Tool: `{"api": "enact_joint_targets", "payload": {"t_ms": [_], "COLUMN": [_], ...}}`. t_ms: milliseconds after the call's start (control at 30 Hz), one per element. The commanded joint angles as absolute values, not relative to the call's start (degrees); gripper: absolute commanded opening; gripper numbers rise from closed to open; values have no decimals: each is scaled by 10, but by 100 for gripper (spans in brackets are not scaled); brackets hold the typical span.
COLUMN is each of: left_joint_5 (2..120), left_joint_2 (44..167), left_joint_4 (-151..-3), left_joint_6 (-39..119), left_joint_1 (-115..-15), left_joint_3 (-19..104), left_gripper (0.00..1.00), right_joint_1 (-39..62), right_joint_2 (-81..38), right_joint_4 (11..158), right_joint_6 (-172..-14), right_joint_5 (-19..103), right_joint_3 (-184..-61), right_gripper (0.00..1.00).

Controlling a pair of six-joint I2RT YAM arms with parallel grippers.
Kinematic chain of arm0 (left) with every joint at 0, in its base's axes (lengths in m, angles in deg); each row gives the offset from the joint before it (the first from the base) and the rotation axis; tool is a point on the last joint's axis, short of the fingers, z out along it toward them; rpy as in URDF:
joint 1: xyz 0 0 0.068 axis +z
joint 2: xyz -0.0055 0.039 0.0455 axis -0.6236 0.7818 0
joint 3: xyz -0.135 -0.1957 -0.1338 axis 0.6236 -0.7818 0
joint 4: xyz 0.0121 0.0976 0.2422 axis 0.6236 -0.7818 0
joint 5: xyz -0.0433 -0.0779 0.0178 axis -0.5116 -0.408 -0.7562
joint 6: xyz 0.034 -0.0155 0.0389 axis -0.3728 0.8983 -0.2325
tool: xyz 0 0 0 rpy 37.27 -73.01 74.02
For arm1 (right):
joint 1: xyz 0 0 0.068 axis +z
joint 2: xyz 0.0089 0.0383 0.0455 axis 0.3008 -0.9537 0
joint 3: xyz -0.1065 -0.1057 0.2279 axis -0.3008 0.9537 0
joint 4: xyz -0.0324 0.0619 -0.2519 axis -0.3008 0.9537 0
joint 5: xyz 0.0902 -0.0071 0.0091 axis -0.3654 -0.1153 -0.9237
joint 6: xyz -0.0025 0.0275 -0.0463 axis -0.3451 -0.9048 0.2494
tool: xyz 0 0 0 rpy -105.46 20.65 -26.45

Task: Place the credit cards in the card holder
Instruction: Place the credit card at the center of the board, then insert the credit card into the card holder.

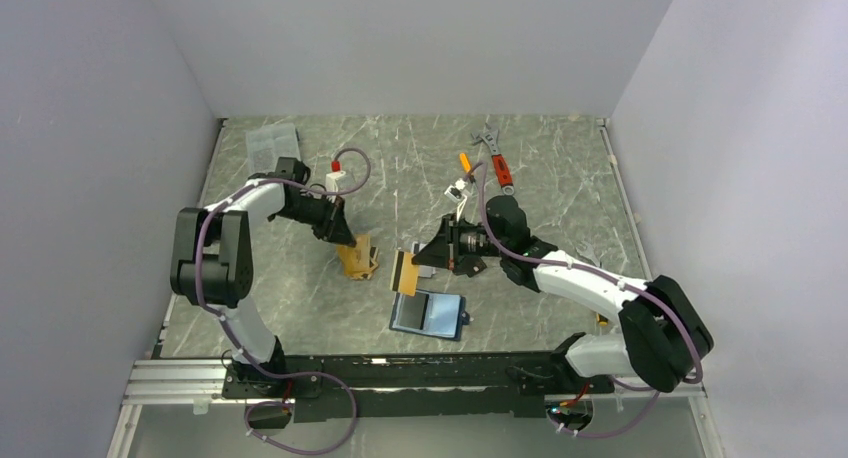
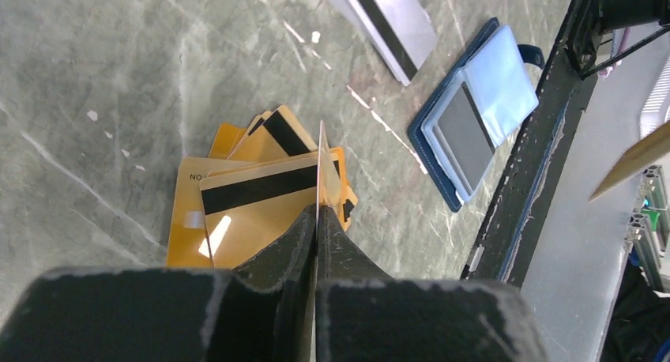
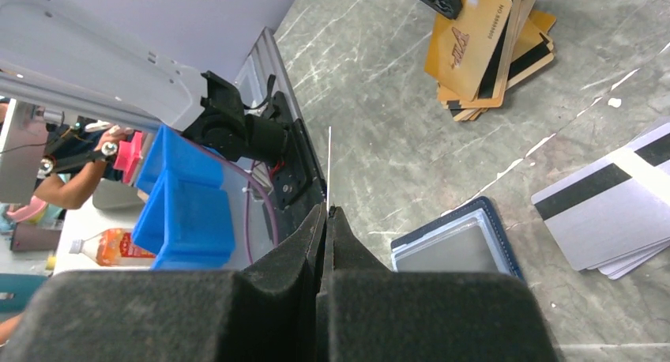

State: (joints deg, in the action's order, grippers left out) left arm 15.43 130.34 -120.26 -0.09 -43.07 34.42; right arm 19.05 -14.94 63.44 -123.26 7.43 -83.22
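Note:
A pile of orange-tan credit cards (image 1: 357,260) (image 2: 245,212) lies left of centre. My left gripper (image 1: 340,233) (image 2: 318,212) is just above that pile, shut on one orange card (image 2: 320,160) that I see edge-on. My right gripper (image 1: 425,253) (image 3: 326,210) is shut on another tan card (image 1: 405,273) (image 3: 329,164), held roughly flat above the table. The navy card holder (image 1: 428,315) (image 2: 474,117) (image 3: 458,247) lies open near the front edge, pale blue inside. White-grey striped cards (image 3: 608,212) (image 2: 387,18) lie beside it.
A red-handled wrench (image 1: 497,158) and a small orange tool (image 1: 465,163) lie at the back right. A clear plastic box (image 1: 272,138) sits at the back left. The black mounting rail (image 1: 420,373) runs along the near edge; blue bins (image 3: 186,200) stand beyond it.

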Motion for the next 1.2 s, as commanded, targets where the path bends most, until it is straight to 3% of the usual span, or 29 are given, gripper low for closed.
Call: {"api": "enact_joint_targets", "payload": {"t_ms": [0, 100, 200, 300, 500, 600, 700, 933, 1033, 1167], "left_joint_5": [173, 190, 204, 216, 229, 222, 197, 344, 478, 404], "left_joint_2": [1329, 1338, 1339, 1324, 1261, 1216, 1154, 973, 916, 931], "left_joint_4": [-1191, -1185, -1183, -1185, -1202, -1238, -1280, -1347, -1335, -1430], "left_joint_6": [0, 2, 5, 8, 13, 10, 8, -3, -1, -23], "left_joint_1": [-433, -433, -435, -435, -435, -435, -444, -603, -606, -606], "left_joint_3": [363, 361, 363, 363, 369, 385, 410, 480, 400, 406], "left_gripper": [9, 13, 28, 51, 65, 78, 97, 99, 99, 99], "right_joint_1": [190, 192, 194, 197, 198, 198, 198, 201, 202, 208], "right_joint_2": [-124, -121, -119, -120, -117, -109, -94, -60, -42, -20], "right_joint_4": [589, 584, 581, 584, 609, 632, 646, 704, 718, 727], "right_joint_6": [-1257, -1262, -1266, -1264, -1249, -1239, -1232, -1210, -1206, -1208], "right_joint_5": [82, 83, 83, 84, 83, 85, 84, 74, 79, 81], "right_joint_3": [-825, -824, -826, -830, -842, -848, -853, -883, -884, -881], "right_gripper": [0, 0, 0, 0, 0, 0, 0, 0, 0, 0]}}
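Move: The left hand, holding one gold card, is just over the gold card pile: its middle is about 1 cm back, 2 cm right and 6 cm below. From this hand, the silver cards lie level and 15 cm right, the open card holder 13 cm back and 16 cm right. The right hand also has a gold card; from it the holder lies some 4 cm back, 2 cm right and 15 cm below, the silver cards 9 cm ahead and 2 cm right. Downward first, the left hand sinks about 3 cm with its card towards the gold pile, opens its fingers wide and lets go, then climbs fast by over 20 cm and pulls back some 8 cm, the wrist rolling about 40 degrees. The right hand keeps its pinch on the other card, almost still at first, then rises some 5 cm away from the holder, drifting slightly back. ##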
